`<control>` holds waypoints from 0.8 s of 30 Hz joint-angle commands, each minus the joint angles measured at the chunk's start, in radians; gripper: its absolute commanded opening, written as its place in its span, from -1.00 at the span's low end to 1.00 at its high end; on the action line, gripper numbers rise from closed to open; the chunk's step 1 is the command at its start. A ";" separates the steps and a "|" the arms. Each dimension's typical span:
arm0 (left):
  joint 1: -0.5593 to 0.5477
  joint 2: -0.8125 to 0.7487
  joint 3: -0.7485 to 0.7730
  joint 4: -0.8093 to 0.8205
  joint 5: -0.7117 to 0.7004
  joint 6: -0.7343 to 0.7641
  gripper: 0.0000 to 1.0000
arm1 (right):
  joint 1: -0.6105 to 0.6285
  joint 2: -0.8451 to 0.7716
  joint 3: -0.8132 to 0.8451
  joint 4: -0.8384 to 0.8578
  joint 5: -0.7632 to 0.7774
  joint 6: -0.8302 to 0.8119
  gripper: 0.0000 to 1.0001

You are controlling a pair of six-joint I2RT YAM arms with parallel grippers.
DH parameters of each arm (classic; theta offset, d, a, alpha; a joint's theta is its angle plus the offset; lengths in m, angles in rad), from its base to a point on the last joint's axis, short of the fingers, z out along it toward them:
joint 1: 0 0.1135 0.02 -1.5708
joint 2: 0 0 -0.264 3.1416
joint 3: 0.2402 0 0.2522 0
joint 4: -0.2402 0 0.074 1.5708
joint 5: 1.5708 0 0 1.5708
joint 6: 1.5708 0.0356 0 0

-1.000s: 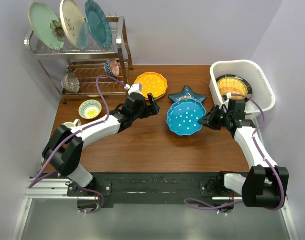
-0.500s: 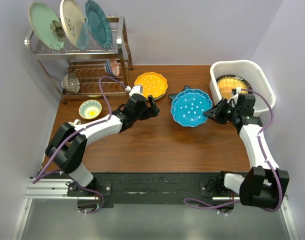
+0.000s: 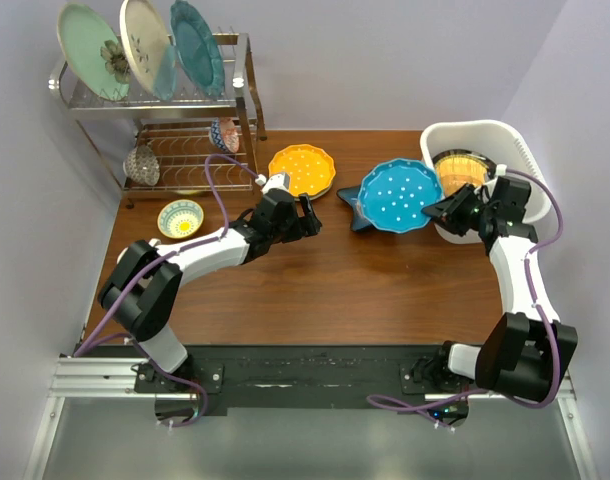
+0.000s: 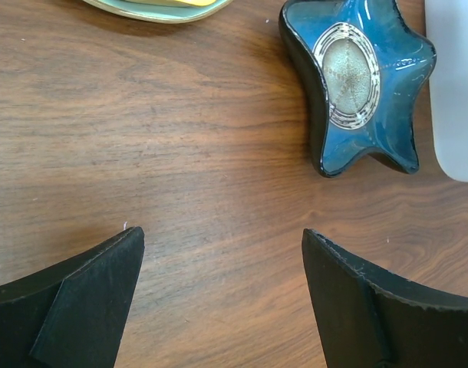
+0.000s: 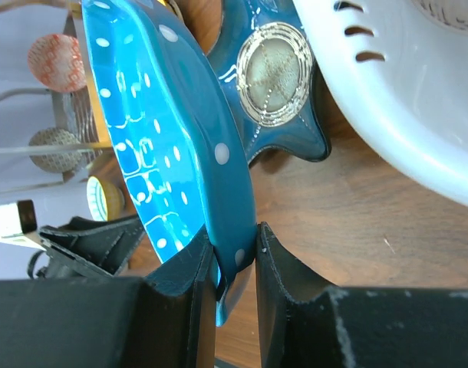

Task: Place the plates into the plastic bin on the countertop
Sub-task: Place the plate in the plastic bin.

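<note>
My right gripper (image 3: 440, 210) (image 5: 234, 249) is shut on the rim of a bright blue white-dotted plate (image 3: 403, 195) (image 5: 165, 130), held tilted in the air just left of the white plastic bin (image 3: 520, 160) (image 5: 395, 92). In the bin lies a yellow plate with a dark rim (image 3: 465, 172). A blue star-shaped plate (image 3: 357, 205) (image 4: 357, 84) (image 5: 276, 69) rests on the table, partly under the held plate. A yellow scalloped plate (image 3: 303, 168) (image 4: 157, 6) lies further left. My left gripper (image 3: 305, 215) (image 4: 222, 238) hangs open over bare wood near it, holding nothing.
A chrome wire rack (image 3: 235, 100) at the back left carries three large upright plates on top and small items on its lower tier. A small yellow-and-blue bowl (image 3: 180, 217) sits on the table at the left. Walls close in on both sides.
My right gripper has carried the blue dotted plate up and to the right toward the bin, covering much of the star-shaped plate. The left arm has barely shifted.
</note>
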 commanded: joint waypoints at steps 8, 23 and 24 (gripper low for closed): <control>0.008 -0.010 -0.002 0.062 0.018 -0.010 0.75 | -0.056 0.036 0.132 0.212 -0.114 0.140 -1.00; 0.008 -0.004 0.012 0.051 0.037 -0.004 0.75 | -0.210 0.168 0.183 0.290 -0.173 0.217 -1.00; 0.008 -0.002 0.012 0.051 0.037 -0.004 0.75 | -0.214 0.174 0.190 0.293 -0.174 0.220 -1.00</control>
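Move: The right hand already grips the blue dotted plate by its right edge. The plastic bin's middle lies about 13 cm to this hand's right, 7 cm ahead and 12 cm below. The star dish stands some 11 cm left and 4 cm ahead, 17 cm below; the pie plate in the bin is about 10 cm right, 10 cm ahead and 15 cm below. From the left hand, the bin is roughly 42 cm right and 7 cm ahead, slightly lower. Keeping its pinch, the right hand carries the plate about 7 cm right and 5 cm forward towards the bin. ##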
